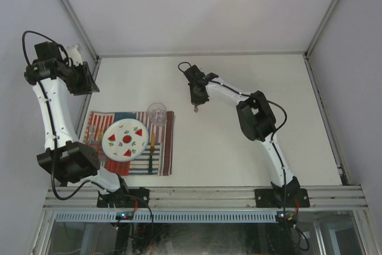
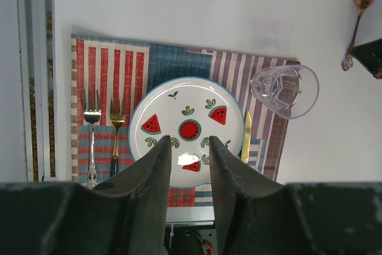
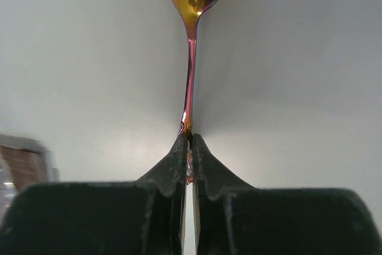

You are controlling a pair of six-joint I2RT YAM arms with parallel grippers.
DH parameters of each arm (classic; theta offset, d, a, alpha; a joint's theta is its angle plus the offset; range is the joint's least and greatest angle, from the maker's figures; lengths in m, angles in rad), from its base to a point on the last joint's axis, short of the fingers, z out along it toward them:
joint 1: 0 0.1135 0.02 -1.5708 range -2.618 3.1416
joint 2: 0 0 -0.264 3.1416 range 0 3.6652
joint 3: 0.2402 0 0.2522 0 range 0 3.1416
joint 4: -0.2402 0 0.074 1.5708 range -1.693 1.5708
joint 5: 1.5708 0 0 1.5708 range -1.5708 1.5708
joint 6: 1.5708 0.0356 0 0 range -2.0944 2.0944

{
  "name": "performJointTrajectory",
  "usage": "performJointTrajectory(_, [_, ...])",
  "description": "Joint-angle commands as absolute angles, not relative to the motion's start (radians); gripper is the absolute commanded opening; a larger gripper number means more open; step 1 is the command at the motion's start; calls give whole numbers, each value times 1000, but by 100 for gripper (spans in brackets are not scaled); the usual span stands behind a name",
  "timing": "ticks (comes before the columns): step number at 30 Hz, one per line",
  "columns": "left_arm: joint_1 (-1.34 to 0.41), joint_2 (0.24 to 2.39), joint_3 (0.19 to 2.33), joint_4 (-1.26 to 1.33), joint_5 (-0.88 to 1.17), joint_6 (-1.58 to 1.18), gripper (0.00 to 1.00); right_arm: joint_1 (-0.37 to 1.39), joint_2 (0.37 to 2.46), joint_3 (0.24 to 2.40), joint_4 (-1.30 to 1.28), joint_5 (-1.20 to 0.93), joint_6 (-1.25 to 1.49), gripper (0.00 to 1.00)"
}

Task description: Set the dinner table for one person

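The dinner table [image 1: 250, 82] is a plain off-white top. On its left lies a striped placemat [image 1: 164, 147] with a watermelon plate [image 2: 190, 117], two forks [image 2: 91, 125] left of the plate, a gold knife [image 2: 246, 138] right of it and a clear glass [image 2: 285, 91] at the mat's far right corner. My right gripper [image 3: 190, 137] is shut on the handle end of an iridescent spoon [image 3: 191, 58], above bare table right of the glass. My left gripper [image 2: 190, 143] hangs open and empty high above the plate.
Aluminium rails [image 1: 203, 195] edge the table along the near side and run up both sides. The right arm's elbow [image 1: 256, 116] reaches over the right part of the table. White walls close in the back and sides.
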State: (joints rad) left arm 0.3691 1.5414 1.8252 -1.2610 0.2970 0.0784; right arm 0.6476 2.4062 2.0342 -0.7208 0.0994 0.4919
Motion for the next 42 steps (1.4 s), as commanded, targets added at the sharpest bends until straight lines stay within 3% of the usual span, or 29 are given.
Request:
performJointTrajectory(1, [376,1486,1794,-1215,310,60,36,657,2299,1851,-774,303,491,0])
performJointTrajectory(7, [375,1459,1743,-1192,339,58,36,718,2232,1865,-867,468,446,0])
performJointTrajectory(17, [376,1379,1613,-1142,383,66,36,876,2368,2070,-1189,707,420,0])
performJointTrajectory(27, [377,1333,1576,-1150,375,100,36,909,2354,1955,-1144,613,517,0])
performJointTrajectory(33, [377,1328,1570,-1165,380,116,36,909,2272,1856,-1074,559,601,23])
performJointTrajectory(42, [376,1325,1564,-1145,406,112,36,920,2168,1804,-1053,426,678,26])
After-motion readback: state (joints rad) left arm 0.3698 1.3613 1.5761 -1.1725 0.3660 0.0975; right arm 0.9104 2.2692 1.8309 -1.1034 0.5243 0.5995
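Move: My right hand already holds the spoon by its handle, close above the table with the bowl forward. The bare spot where it will lie, right of the placemat, is some 8 cm back and 3 cm to the right, 1 cm lower. The glass stands about 17 cm left and 7 cm back; the plate 30 cm left and 17 cm back; the knife 19 cm left and 22 cm back. From my left hand that spot is roughly 41 cm right, 3 cm ahead and 27 cm below. I carry the spoon right, then mainly back about 13 cm in all, lifting some 3 cm midway and lowering again beside the placemat, my right wrist rolling nearly 40 degrees left side down. There I open my fingers part-way, let go of the handle and ease a little farther back. My empty left hand drifts about 3 cm back, a bit right and down. ##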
